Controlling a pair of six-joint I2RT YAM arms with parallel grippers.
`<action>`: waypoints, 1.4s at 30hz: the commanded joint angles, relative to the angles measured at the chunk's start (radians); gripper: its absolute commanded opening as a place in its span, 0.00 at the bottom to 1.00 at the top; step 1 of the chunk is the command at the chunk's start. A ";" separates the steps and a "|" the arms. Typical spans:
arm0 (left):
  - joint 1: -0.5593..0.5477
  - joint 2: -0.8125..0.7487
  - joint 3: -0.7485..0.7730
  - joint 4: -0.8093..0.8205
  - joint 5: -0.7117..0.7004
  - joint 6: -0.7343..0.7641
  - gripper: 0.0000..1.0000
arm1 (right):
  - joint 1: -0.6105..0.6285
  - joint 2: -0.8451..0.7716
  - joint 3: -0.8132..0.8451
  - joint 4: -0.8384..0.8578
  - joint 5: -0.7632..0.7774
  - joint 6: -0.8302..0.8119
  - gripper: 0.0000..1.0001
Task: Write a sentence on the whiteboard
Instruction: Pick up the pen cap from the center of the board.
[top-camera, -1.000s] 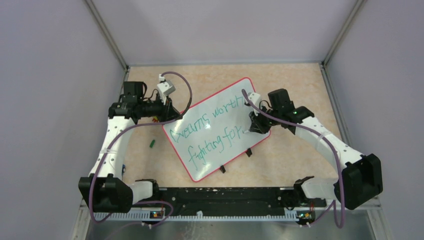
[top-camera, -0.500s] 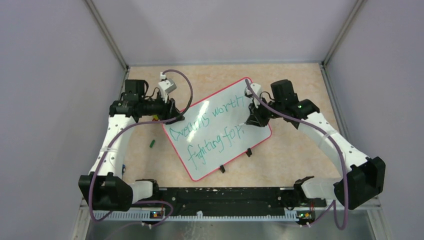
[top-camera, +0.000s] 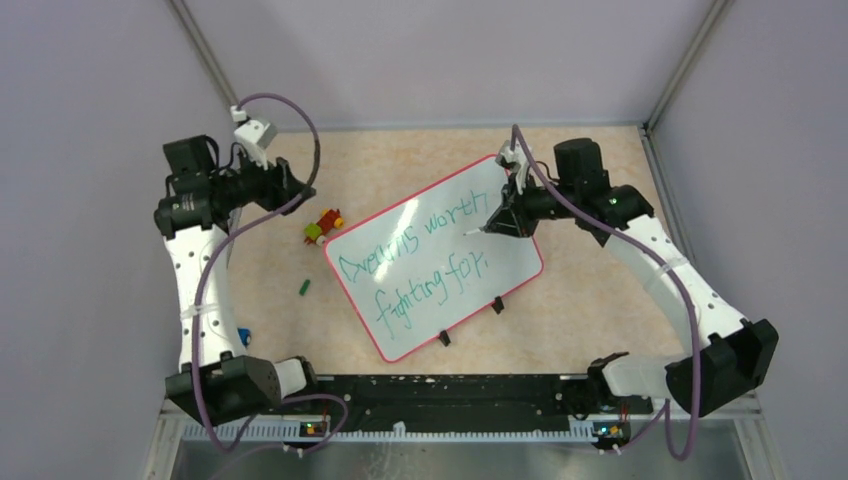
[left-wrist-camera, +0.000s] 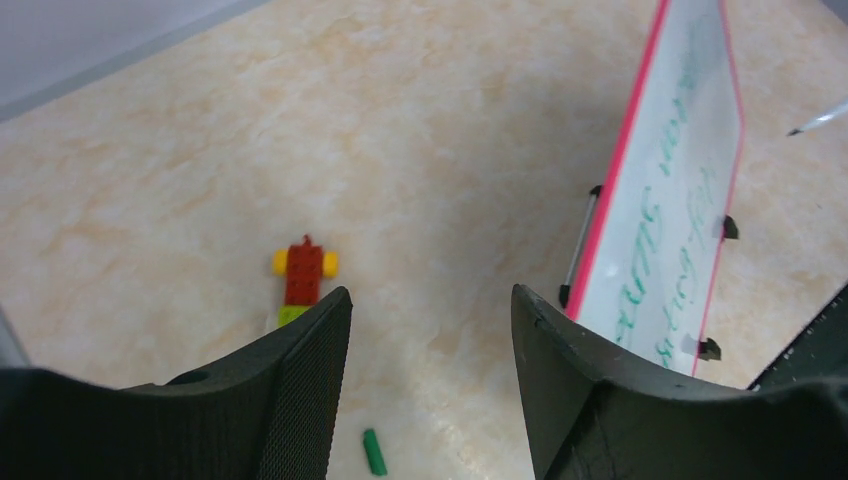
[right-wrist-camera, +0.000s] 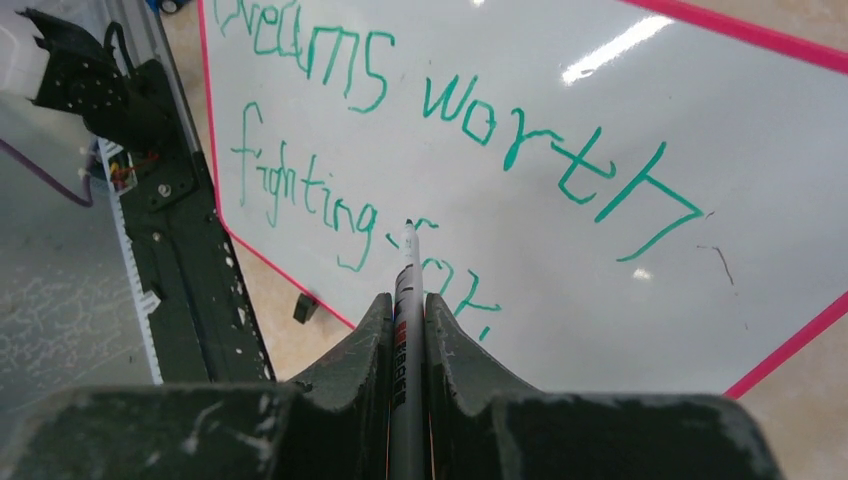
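The whiteboard (top-camera: 505, 205) with its thin red rim lies tilted on the table. The sentence (top-camera: 415, 265) in green runs in two lines, "Dreams worth fighting for." My right gripper (top-camera: 503, 220) hangs over the board's right part, shut on a white marker (right-wrist-camera: 407, 290). The marker's tip (top-camera: 470, 233) points mostly left, above the gap between the two lines. My left gripper (top-camera: 297, 190) is up at the back left, well off the board, open with nothing between its fingers (left-wrist-camera: 318, 340). In the left wrist view the whiteboard (left-wrist-camera: 700, 70) shows at the right.
A small red, yellow and green brick toy (top-camera: 323, 226) lies just left of the board's top-left corner. A green marker cap (top-camera: 304, 287) lies on the table further forward. A small blue thing (top-camera: 244, 338) sits by the left arm's base. Walls close three sides.
My left gripper let go of the board's top-left corner, opened, and pulled back up and to the left, uncovering the brick toy. My right gripper moved back with the marker.
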 joint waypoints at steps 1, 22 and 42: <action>0.135 0.031 0.022 -0.106 -0.038 0.044 0.65 | -0.042 0.007 0.078 0.040 -0.105 0.088 0.00; 0.207 0.109 -0.542 -0.076 -0.382 0.325 0.58 | -0.122 -0.001 0.119 0.051 -0.219 0.150 0.00; 0.138 0.194 -0.656 0.188 -0.464 0.330 0.43 | -0.122 0.014 0.113 0.058 -0.199 0.179 0.00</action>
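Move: The green pen cap lies on the bare table to the left of the board, about 5 cm back and 9 cm left of the left hand and some 33 cm below it. From the cap, the red-and-green toy stands about 16 cm farther out and 5 cm to the right, the whiteboard's middle some 8 cm farther out and 34 cm right. From the right hand the cap is roughly 49 cm left, about level ahead and 26 cm lower. To the green cap the left hand swings left first, then plunges nearly 30 cm while drawing back about 9 cm, easing slightly forward as it slows over it; the wrist tips the fingers some 35 degrees downward and they close partway, still open and clear of the cap. The right hand, still gripping the pen, rises about 5 cm above the board, pen tip tilting up. ##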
